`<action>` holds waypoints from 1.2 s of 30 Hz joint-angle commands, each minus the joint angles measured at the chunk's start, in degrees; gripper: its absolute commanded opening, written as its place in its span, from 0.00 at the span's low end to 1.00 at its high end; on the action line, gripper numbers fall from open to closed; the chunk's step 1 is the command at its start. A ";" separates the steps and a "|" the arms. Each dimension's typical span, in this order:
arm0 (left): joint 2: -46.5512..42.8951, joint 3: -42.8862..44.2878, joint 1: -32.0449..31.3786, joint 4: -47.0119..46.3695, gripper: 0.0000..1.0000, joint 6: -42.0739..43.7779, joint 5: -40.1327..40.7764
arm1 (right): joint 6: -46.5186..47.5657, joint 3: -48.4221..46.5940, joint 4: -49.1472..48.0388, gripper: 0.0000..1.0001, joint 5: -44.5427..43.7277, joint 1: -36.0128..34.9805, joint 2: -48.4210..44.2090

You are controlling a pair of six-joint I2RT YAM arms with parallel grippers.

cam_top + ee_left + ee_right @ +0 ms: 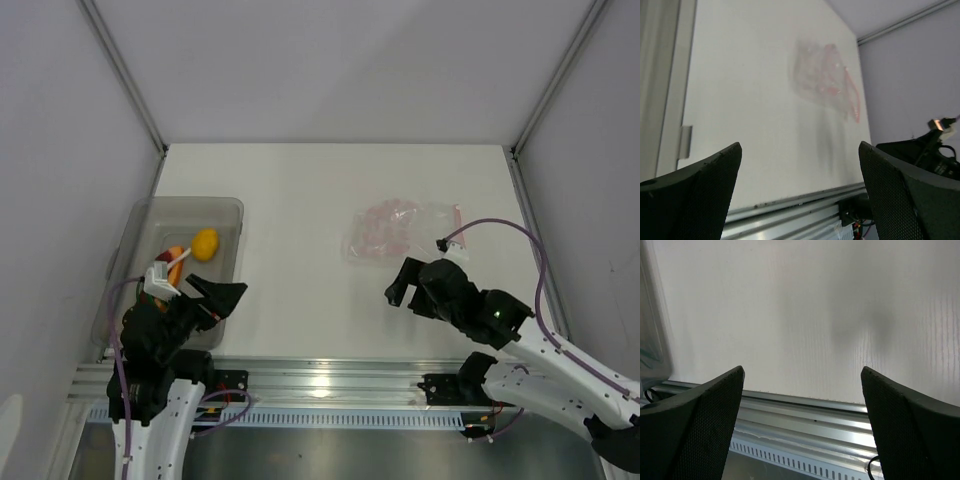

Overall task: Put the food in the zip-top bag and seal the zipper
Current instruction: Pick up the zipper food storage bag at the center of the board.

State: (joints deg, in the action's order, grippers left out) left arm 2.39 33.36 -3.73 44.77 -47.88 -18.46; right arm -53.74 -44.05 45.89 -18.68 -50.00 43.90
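Observation:
The food lies in a translucent grey bin [228, 208] at the left: a round yellow fruit [205, 243] and an orange-red piece [174, 260], partly hidden by the left arm. The clear zip-top bag [402, 231] lies flat right of centre; its pinkish-red zipper [457, 219] runs along its right edge. The bag also shows in the left wrist view [822, 77]. My left gripper [224, 297] is open and empty at the bin's near right corner. My right gripper [400, 284] is open and empty, just near of the bag.
A metal rail [330, 380] runs along the table's near edge and shows in the right wrist view [805, 412]. Grey walls enclose the table on the left, far and right sides. The bin's corner [652, 347] shows at the left of the right wrist view.

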 commanded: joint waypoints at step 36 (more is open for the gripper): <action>-0.11 8.03 -9.45 11.56 0.99 10.43 -3.78 | 21.04 -10.18 -8.09 1.00 21.58 53.42 22.28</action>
State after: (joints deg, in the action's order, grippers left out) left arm 1.23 39.46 -11.99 55.51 -40.25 -23.79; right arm -34.35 -52.21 40.56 4.71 2.61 64.14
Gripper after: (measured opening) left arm 0.994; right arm 0.993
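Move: The zipper bag lies flat on the board, its middle roughly 22 cm ahead of the right hand, about 3 cm to its right and some 14 cm below. The bag's zipper edge is its right-hand end, about 23 cm ahead of the right hand, 16 cm to its right and equally low. From the left hand the bag is about 24 cm ahead, 40 cm to the right and 20 cm down. Towards the bag's zipper edge the right hand swings about 14 cm right and 11 cm forward, first rising a little while it slides right, then sinking some 4 cm as it reaches out. It turns about 20 degrees clockwise and tips further down, fingers staying wide open and touching nothing. The empty left hand draws back about 5 cm, turning clockwise. ##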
